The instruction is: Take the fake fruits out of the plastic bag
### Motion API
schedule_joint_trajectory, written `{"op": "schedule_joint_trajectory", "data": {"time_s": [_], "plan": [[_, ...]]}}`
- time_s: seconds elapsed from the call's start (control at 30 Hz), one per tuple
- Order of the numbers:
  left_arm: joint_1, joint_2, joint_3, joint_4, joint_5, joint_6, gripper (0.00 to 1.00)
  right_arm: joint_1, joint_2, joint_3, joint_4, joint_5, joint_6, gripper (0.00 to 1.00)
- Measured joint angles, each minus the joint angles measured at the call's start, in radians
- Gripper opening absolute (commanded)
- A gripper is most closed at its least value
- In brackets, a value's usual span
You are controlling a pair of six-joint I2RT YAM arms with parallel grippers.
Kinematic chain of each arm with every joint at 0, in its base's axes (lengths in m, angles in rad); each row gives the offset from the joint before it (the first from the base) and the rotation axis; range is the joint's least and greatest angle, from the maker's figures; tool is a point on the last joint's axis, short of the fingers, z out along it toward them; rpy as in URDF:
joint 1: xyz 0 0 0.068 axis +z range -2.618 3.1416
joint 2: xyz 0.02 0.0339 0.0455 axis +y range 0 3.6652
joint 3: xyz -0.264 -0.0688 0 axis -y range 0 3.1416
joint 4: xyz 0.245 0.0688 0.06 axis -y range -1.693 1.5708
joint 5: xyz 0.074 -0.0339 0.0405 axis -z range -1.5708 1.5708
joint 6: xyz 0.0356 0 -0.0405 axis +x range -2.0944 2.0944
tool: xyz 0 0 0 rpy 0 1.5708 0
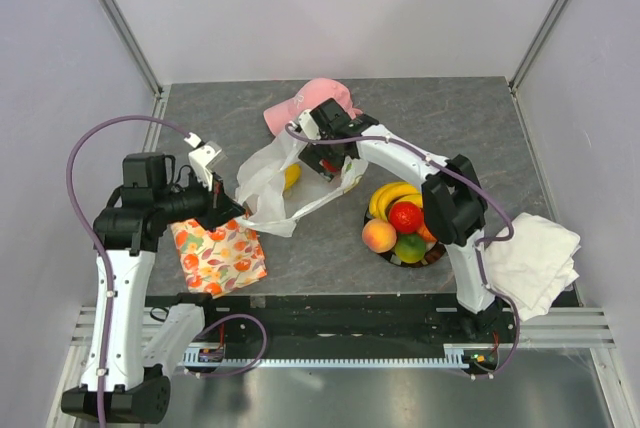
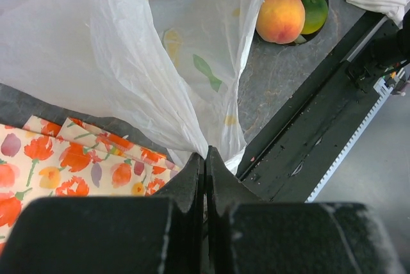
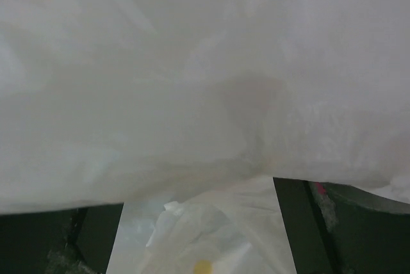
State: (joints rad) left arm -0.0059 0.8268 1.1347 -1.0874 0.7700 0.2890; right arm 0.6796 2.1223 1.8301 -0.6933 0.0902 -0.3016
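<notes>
The white plastic bag [image 1: 268, 180] lies crumpled at the table's middle, with something yellow [image 1: 291, 176] showing inside it. My left gripper [image 1: 232, 210] is shut on the bag's near-left edge; in the left wrist view the film [image 2: 128, 63] runs into the closed jaws [image 2: 206, 159]. My right gripper [image 1: 325, 163] reaches into the bag from the far side. Its view is filled by bag film [image 3: 192, 95], and its dark fingers [image 3: 301, 223] stand wide apart, open, with only film between them. Bananas [image 1: 390, 195], a red fruit [image 1: 405, 216], a peach [image 1: 378, 236] and a lime [image 1: 408, 246] sit outside the bag.
Those fruits rest in a dark dish [image 1: 432, 257] right of the bag. A flowered cloth [image 1: 220, 253] lies under my left gripper. A pink cap [image 1: 320, 98] is behind the bag, and a white cloth [image 1: 535, 258] at the right edge.
</notes>
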Motion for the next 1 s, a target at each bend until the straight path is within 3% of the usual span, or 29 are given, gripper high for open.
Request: {"op": "schedule_joint_trajectory", "data": {"time_s": [0.27, 0.47, 0.73, 1.0], "plan": [[-0.003, 0.048, 0.0, 0.035, 0.0, 0.0, 0.02, -0.01, 0.118, 0.081, -0.002, -0.003, 0.003, 0.98], [-0.009, 0.045, -0.001, 0.029, -0.017, 0.015, 0.02, -0.002, 0.098, 0.129, -0.005, -0.118, 0.045, 0.98], [-0.009, 0.004, -0.012, -0.007, -0.066, 0.038, 0.02, 0.077, 0.016, 0.095, -0.005, -0.254, 0.178, 0.94], [-0.01, 0.014, -0.012, -0.022, -0.062, 0.038, 0.02, 0.102, 0.098, 0.119, 0.027, -0.306, 0.362, 0.97]]}}
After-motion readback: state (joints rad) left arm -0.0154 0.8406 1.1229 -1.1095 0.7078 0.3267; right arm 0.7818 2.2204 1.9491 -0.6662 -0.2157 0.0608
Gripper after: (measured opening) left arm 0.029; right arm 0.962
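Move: The yellow fruit in the bag lies some 10 cm to the left of the open right hand, about 5 cm back and roughly 4 cm lower. Almost at that hand's fingertips is the red fruit, a centimetre or two to the right and slightly back and below; the pink cap is about 16 cm ahead, 3 cm left and a little lower. From the left hand, the yellow fruit is about 10 cm ahead, 10 cm to the right and some 17 cm below. With the left hand still pinching the bag's rim, the right hand, open inside the bag, first dips about 3 cm beside the red fruit, then rises and swings left and back, ending some 11 cm to the left, and sinks again with its fingers astride the yellow fruit. The wrist rolls about 20 degrees, fingertips swinging left; the fingers stay wide open. ##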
